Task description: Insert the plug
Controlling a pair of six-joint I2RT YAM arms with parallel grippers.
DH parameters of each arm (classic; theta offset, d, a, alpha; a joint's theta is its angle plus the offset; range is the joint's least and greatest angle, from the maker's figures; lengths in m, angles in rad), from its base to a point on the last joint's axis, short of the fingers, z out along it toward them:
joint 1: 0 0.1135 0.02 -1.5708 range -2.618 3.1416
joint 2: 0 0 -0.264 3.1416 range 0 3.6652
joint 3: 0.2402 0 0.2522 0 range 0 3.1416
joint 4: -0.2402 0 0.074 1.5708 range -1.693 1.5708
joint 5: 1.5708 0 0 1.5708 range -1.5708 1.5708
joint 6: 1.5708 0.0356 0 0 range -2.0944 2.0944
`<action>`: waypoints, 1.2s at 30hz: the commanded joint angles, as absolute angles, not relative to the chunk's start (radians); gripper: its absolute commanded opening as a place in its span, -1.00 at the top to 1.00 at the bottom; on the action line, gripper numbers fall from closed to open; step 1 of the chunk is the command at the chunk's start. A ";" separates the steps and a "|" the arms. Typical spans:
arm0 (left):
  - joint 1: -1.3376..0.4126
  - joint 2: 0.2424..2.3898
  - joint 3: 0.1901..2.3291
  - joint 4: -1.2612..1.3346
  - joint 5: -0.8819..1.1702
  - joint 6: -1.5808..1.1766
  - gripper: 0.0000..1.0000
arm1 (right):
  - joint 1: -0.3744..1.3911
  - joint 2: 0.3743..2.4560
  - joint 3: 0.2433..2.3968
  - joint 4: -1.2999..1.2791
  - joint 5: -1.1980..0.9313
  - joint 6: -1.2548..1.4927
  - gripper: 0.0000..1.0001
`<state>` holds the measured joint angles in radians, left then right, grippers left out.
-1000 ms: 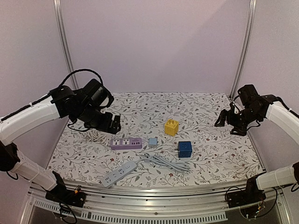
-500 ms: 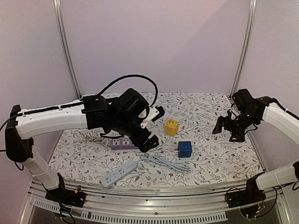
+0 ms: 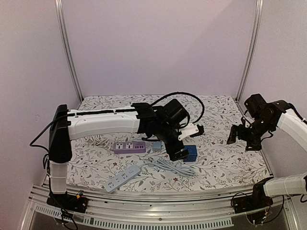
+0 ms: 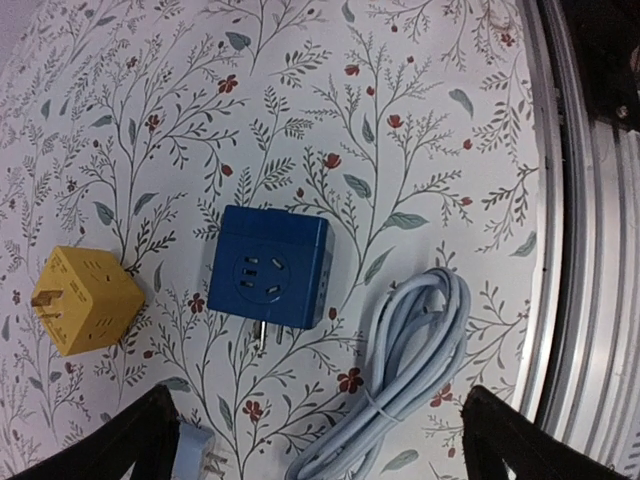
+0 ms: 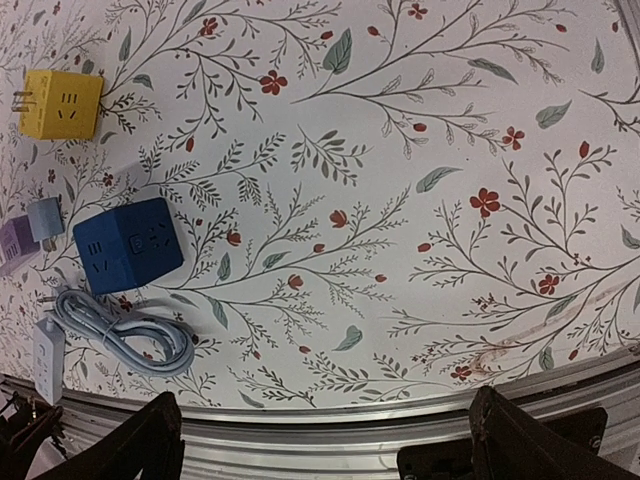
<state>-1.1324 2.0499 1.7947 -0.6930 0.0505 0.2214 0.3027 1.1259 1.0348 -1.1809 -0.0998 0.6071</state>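
Note:
A blue cube plug [image 3: 191,154] lies on the floral table, prongs toward the left side; it also shows in the left wrist view [image 4: 268,268] and the right wrist view [image 5: 127,245]. A purple power strip [image 3: 129,146] lies to its left. A small light-blue plug [image 4: 195,455] lies between them. My left gripper [image 3: 186,142] hovers open and empty over the blue cube, and its fingertips [image 4: 140,440] frame the coiled cable [image 4: 410,380]. My right gripper [image 3: 242,139] is open and empty above the table's right side, away from the plugs.
A yellow cube plug [image 4: 85,300] lies behind the blue one; the left arm hides it in the top view. A white power strip [image 3: 123,177] with its grey cable [image 3: 172,167] lies near the front rail [image 5: 330,425]. Frame posts stand at the back corners.
My left arm has swung right from over the purple strip to above the blue cube. My right gripper has drifted slightly right and lower. Nothing has been picked up.

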 commanded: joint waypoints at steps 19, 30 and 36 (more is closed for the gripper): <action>-1.082 2.298 2.001 -0.770 0.131 0.410 -0.94 | 0.308 1.131 1.084 -1.281 -0.096 0.449 -0.98; -1.069 2.350 2.007 -0.682 0.068 0.389 -0.92 | 0.307 1.135 1.106 -1.307 -0.093 0.404 -0.98; -1.069 2.385 2.026 -0.668 0.060 0.391 -0.92 | 0.308 1.159 1.112 -1.312 -0.094 0.385 -0.98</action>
<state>-1.0771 2.3466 1.9965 -0.6952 0.0727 0.3927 0.3027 1.1408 1.0901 -1.2949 -0.0887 0.4114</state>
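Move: The blue plug lies below and beyond the left hand: about 4 cm ahead, 6 cm to its right and 11 cm lower. The yellow plug is some 9 cm farther out than the blue one and 5 cm to its left. The grey cable bundle sits about 6 cm nearer and 6 cm left of the blue plug, and the small light-blue plug 3 cm farther out and 12 cm left. From the right hand the blue plug is roughly 18 cm left, 4 cm ahead and 11 cm down. The blue plug is approached by the left hand with its fingers still wide open: the hand sinks about 8 cm in all, easing a little to the right at first, then working some 4 cm forward as it goes on down, and levels off at the end. The wrist turns only slightly, under 10 degrees. No contact with the plug can be seen. ##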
